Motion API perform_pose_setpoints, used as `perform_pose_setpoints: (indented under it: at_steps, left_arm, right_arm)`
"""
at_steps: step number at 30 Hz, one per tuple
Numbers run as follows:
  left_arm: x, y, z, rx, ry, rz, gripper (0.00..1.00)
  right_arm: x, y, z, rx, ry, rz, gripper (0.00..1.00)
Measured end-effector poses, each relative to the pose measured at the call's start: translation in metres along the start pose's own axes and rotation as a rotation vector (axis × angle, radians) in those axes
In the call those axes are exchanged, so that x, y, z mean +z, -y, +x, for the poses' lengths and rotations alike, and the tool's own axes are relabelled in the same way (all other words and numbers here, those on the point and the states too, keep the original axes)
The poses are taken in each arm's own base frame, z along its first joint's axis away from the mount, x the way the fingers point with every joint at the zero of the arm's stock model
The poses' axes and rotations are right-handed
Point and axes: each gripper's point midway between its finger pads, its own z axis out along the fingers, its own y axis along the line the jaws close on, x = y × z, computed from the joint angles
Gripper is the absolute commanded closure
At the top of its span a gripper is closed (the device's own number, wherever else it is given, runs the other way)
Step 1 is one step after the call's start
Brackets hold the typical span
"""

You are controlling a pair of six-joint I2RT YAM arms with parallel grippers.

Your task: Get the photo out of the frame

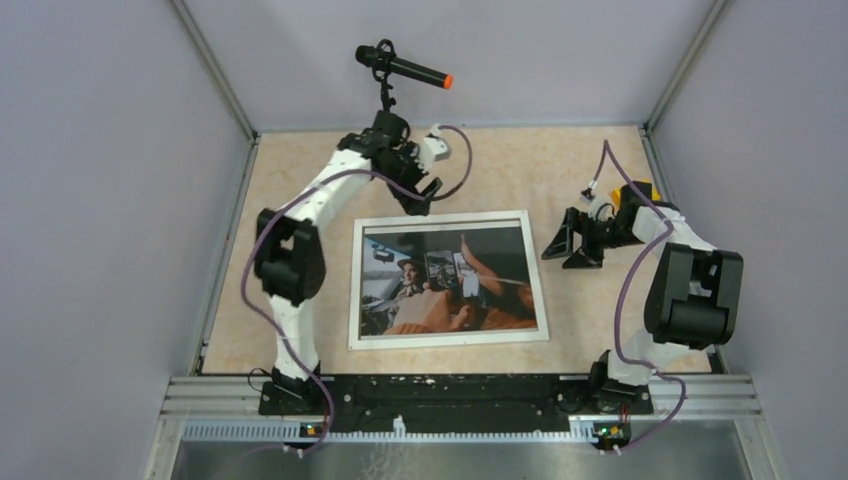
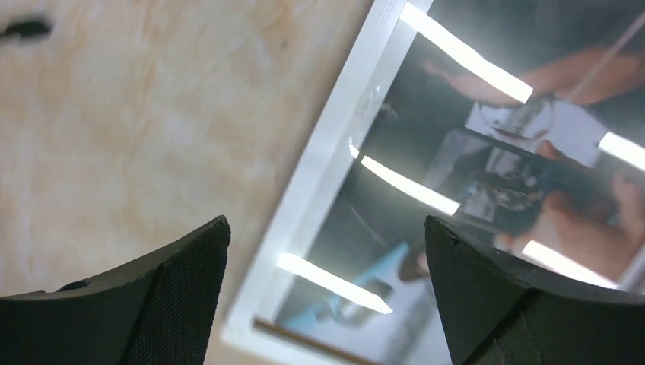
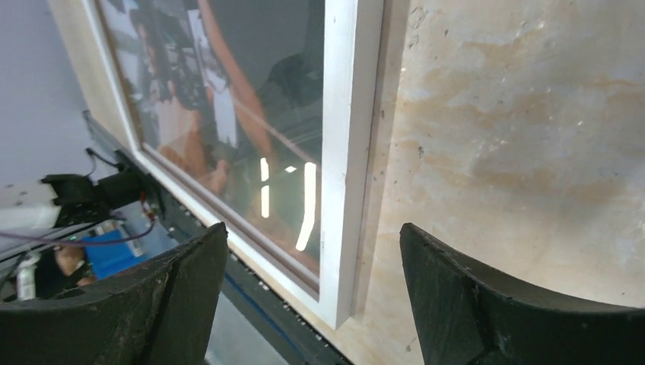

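Note:
The frame (image 1: 356,290) lies flat and face up in the middle of the table, white rim all round. The photo (image 1: 445,280) sits inside it, showing a person in a car with an outstretched arm. My left gripper (image 1: 425,195) hangs open just over the frame's far edge with nothing between its fingers. In the left wrist view the white rim (image 2: 335,144) and the glossy photo (image 2: 487,152) pass under the open gripper (image 2: 325,224). My right gripper (image 1: 565,250) hovers open above the table right of the frame. In the right wrist view its open gripper (image 3: 313,228) faces the frame's right rim (image 3: 350,137) and the photo (image 3: 228,99).
A black microphone (image 1: 403,68) with an orange tip hangs over the back of the tan table (image 1: 560,170). Grey walls close in the left, right and far sides. A dark metal rail (image 1: 450,390) with the arm bases runs along the near edge.

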Motion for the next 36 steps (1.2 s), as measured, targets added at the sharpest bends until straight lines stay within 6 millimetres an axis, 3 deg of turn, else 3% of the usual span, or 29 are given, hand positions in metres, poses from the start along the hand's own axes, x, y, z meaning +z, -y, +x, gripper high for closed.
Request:
perform_pose_setpoints:
  at_steps: [4, 6, 9, 12, 15, 19, 27, 31, 36]
  left_arm:
    - [-0.085, 0.011, 0.019, -0.285, 0.073, -0.148, 0.02]
    - [-0.131, 0.021, 0.049, -0.481, 0.124, -0.244, 0.02]
    - [-0.157, 0.042, 0.085, -0.648, 0.157, -0.350, 0.01]
    - [-0.155, 0.076, 0.117, -0.761, 0.143, -0.402, 0.02]
    - [-0.145, 0.093, 0.148, -0.852, 0.089, -0.440, 0.04]
    - [-0.131, 0.099, 0.175, -0.935, 0.022, -0.467, 0.08]
    - [-0.106, 0.092, 0.194, -0.997, -0.051, -0.471, 0.17]
    - [-0.092, 0.091, 0.204, -1.021, -0.097, -0.456, 0.38]
    - [-0.068, 0.090, 0.222, -1.044, -0.180, -0.424, 0.65]
  right_arm:
    - [0.009, 0.003, 0.004, -0.076, -0.012, 0.098, 0.19]
    - [0.011, 0.001, 0.009, -0.126, -0.007, 0.140, 0.21]
    - [0.011, -0.004, 0.014, -0.210, 0.009, 0.202, 0.23]
    - [0.014, -0.009, 0.016, -0.279, 0.009, 0.252, 0.24]
    - [0.024, -0.015, 0.019, -0.349, -0.014, 0.290, 0.26]
    - [0.031, -0.017, 0.025, -0.389, -0.046, 0.327, 0.28]
    - [0.046, 0.014, 0.037, -0.305, -0.143, 0.409, 0.34]
    - [0.053, 0.024, 0.042, -0.269, -0.184, 0.427, 0.44]
    - [0.060, 0.025, 0.033, -0.240, -0.186, 0.429, 0.62]
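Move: The left rail of the photo frame lies about 17 cm back and 17 cm to the left of the left hand, roughly 10 cm below it. From that hand the frame's middle is some 18 cm back and 5 cm right, and the microphone stand's feet about 15 cm ahead and 9 cm left. For the right hand, the frame's right rail is only about 4 cm left, 3 cm back and 7 cm down; the yellow box sits some 16 cm ahead and 20 cm right. Back and left in an arc of about 23 cm, the wide-open left hand rises from beyond the frame, turns some 60 degrees counter-clockwise, then sinks to straddle the left rail, its fingers narrowing to about half open. Meanwhile the right hand tips its fingers steeper, edges left and sinks about 7 cm, also narrowing around the right rail with its left finger against the inner edge. ##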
